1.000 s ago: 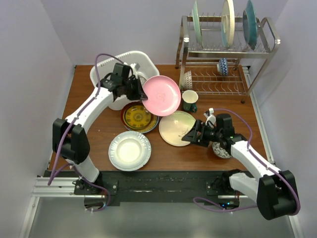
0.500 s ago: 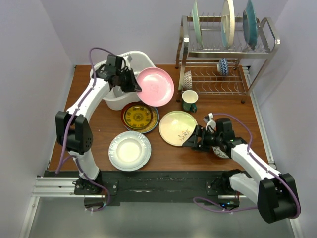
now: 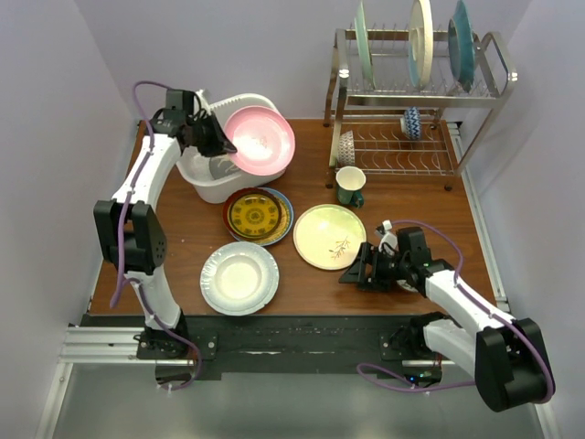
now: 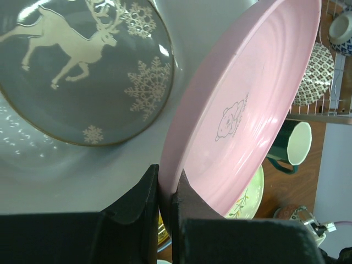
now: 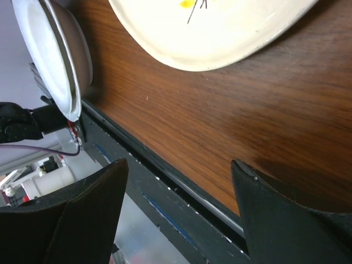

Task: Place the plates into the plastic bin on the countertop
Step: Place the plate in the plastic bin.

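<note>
My left gripper (image 3: 222, 142) (image 4: 168, 176) is shut on the rim of a pink plate (image 3: 262, 139) (image 4: 258, 99), held tilted over the white plastic bin (image 3: 197, 172) (image 4: 49, 181). A grey plate with a white reindeer (image 4: 82, 71) lies inside the bin. On the countertop (image 3: 183, 238) lie a yellow patterned plate (image 3: 256, 215) stacked on a blue-rimmed one, a cream plate (image 3: 327, 236) (image 5: 220, 27) and a white plate (image 3: 239, 277) (image 5: 49, 49). My right gripper (image 3: 352, 273) (image 5: 180, 165) is open and empty, low over the wood just in front of the cream plate.
A steel wire rack (image 3: 475, 101) at the back right holds three upright plates (image 3: 420, 41) and small bowls (image 3: 412, 122). A dark green mug (image 3: 350, 186) (image 4: 291, 146) stands beside it. A patterned bowl (image 3: 409, 277) sits under my right arm. The countertop's near edge (image 5: 165, 165) lies below the right fingers.
The left arm swung the pink plate left and back, from over the yellow plate to over the bin. The right gripper drew back from the cream plate's edge toward the near edge.
</note>
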Controlling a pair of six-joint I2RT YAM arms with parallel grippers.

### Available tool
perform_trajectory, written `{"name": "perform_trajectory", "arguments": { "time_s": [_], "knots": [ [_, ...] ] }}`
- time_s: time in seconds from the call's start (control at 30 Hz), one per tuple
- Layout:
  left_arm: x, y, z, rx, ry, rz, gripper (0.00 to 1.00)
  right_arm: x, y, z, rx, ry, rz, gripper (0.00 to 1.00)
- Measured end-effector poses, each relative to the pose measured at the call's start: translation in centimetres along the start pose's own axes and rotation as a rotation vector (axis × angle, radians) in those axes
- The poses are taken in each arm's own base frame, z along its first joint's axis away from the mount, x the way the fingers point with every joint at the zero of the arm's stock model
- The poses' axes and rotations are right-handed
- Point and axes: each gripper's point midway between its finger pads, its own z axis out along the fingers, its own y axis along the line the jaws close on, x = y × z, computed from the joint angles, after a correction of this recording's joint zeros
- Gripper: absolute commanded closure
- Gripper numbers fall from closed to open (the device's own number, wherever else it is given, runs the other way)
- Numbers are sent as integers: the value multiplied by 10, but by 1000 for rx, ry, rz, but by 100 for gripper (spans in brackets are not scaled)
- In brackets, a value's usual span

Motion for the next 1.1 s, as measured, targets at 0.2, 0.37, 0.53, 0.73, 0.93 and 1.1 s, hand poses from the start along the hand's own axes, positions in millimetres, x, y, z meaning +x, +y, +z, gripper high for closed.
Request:
{"name": "perform_trajectory", "arguments": {
  "time_s": [0.2,0.37,0.53,0.73,0.93,1.1],
  "knots": [
    [-14,18,-3,-8,-17,-53,100,3,-2,0,5,7,4,21],
    [-30,29,-3,-20,-46,-85,100,3,-3,0,7,6,5,21],
    [-46,50,5,-41,-66,-110,100,5,-5,1,11,10,9,21],
    [-44,73,15,-83,-53,-144,100,5,-5,1,10,10,9,21],
    [-38,83,27,-101,-30,-159,100,5,-4,0,7,6,5,21],
    [-35,87,33,-107,-19,-180,100,6,-5,0,9,8,7,21]
  ]
}}
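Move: The left gripper still holds the pink plate by its rim above the near side of the white bin. The bin's middle lies about 9 cm ahead, 3 cm to the left and some 12 cm below the hand. The grey deer plate inside it is about 9 cm ahead, 1 cm left and 16 cm down; the stack with the gold plate is 10 cm back and 5 cm right, 15 cm down. From the right gripper, the bin is roughly 35 cm ahead and 39 cm left. Keep the left gripper pinched on the pink plate's rim and carry it about 7 cm left and 5 cm forward over the bin, swinging the wrist some 10 degrees counter-clockwise. As the sideways travel runs out, lower the plate about 5 cm towards the bin's floor and the deer plate, tipping the fingers slightly further down. ##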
